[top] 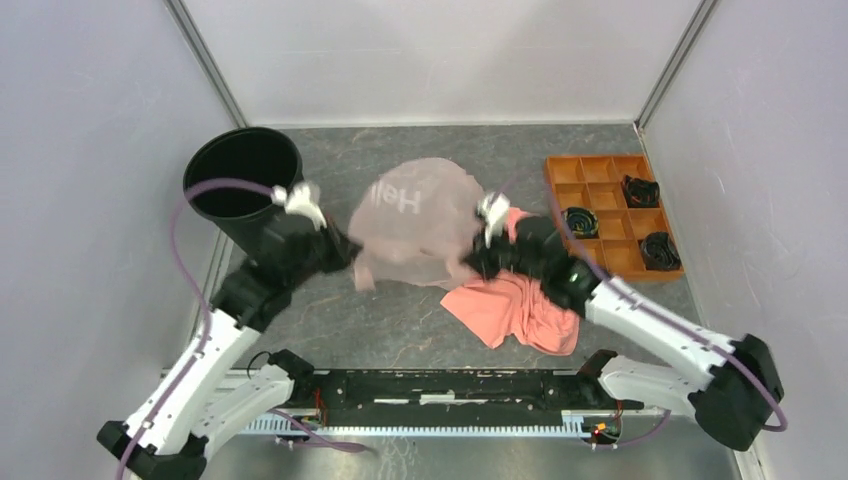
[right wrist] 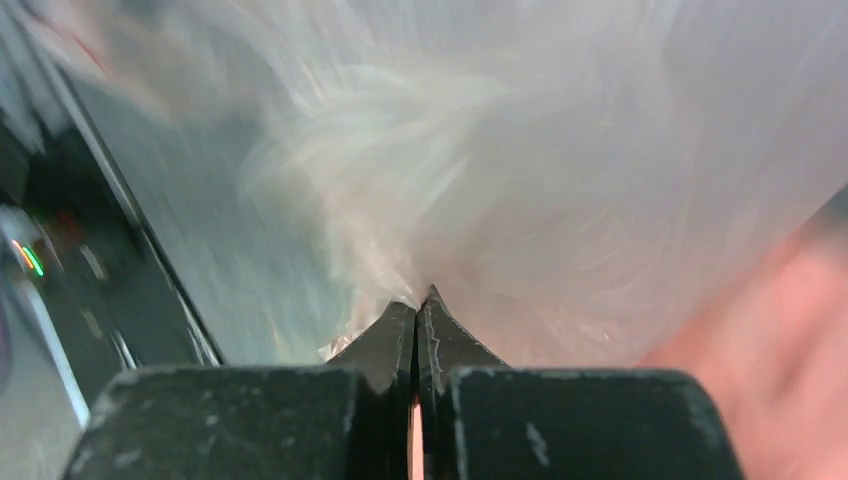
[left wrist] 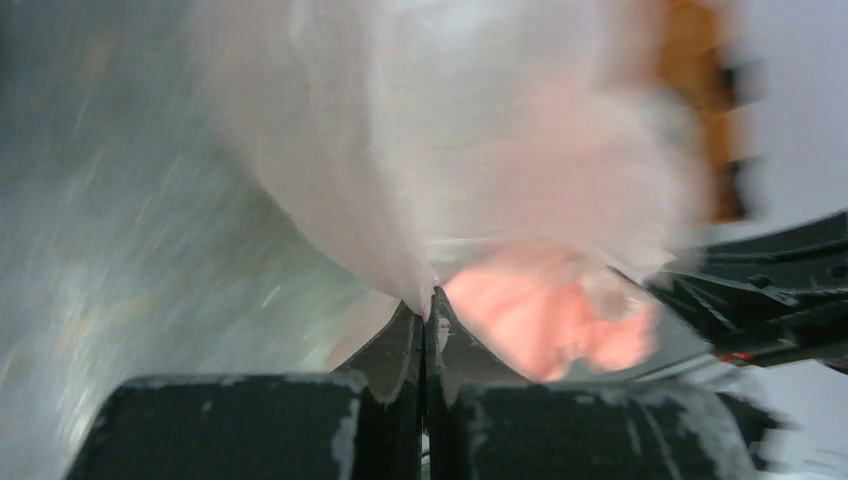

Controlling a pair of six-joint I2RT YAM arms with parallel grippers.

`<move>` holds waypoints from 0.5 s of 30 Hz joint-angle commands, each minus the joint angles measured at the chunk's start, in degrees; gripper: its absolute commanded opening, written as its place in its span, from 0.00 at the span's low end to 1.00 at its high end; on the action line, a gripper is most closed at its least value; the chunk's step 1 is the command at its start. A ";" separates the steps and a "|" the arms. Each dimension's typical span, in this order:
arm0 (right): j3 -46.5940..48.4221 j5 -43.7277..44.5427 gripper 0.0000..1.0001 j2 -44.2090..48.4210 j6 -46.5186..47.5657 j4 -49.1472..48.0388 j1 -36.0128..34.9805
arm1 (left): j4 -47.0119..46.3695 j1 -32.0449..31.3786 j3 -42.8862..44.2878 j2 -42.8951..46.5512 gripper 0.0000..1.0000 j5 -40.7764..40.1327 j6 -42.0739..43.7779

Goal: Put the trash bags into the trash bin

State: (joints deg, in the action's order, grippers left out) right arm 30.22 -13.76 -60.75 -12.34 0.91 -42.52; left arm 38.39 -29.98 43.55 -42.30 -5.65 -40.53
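The pale pink translucent trash bag [top: 415, 222] hangs stretched between my two grippers above the table's middle, white lettering on top. My left gripper [top: 352, 252] is shut on the bag's left edge, just right of the black trash bin [top: 243, 172], which leans at the back left. My right gripper [top: 470, 262] is shut on the bag's right edge. In the left wrist view the bag [left wrist: 450, 130] billows up from the pinched fingertips [left wrist: 428, 305]. The right wrist view shows the film [right wrist: 560, 180] bunched where the fingertips [right wrist: 420, 300] meet.
A coral-orange cloth [top: 515, 305] lies crumpled under my right arm. An orange compartment tray [top: 600, 190] with black coiled items sits at the back right. Grey walls close in the table on three sides.
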 commanded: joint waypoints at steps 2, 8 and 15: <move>41.05 1.01 0.01 2.80 10.76 1.66 -0.09 | -12.71 0.18 37.09 -7.96 0.02 11.73 9.11; 31.36 -3.39 0.01 14.81 6.88 -15.67 -0.04 | -23.30 0.18 40.52 -3.07 0.02 15.83 9.47; -0.04 2.68 0.01 13.10 1.67 -11.80 -0.06 | -2.09 0.16 7.23 3.78 0.02 -0.52 0.68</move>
State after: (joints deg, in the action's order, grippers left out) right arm 45.19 -13.32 -38.44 -7.05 -22.06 -42.74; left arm 16.73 -29.98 67.77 -34.37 0.21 -35.14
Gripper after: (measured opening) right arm 0.007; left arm 0.031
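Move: Both hands already pinch the trash bag by its rim, about 21 cm apart. Its spread middle lies roughly 6 cm ahead, 11 cm right and 4 cm below the left hand, and some 8 cm ahead, 9 cm left and 2 cm above the right. From the left hand, the trash bin's middle is about 20 cm left, 9 cm ahead and 5 cm lower. The pink cloth's middle is level with the right hand, 13 cm right and 10 cm below. Both hands whip the trash bag upward together in one fast shake, edging a few centimetres forward at first, then arcing back towards the base as the left rises about 39 cm and the right some 45 cm, the wrists tipping the fingers up by more than 50 degrees. They then turn over and come back down and slightly forward by about 10 cm, still well above where they began, fingers staying shut on the rim throughout. ##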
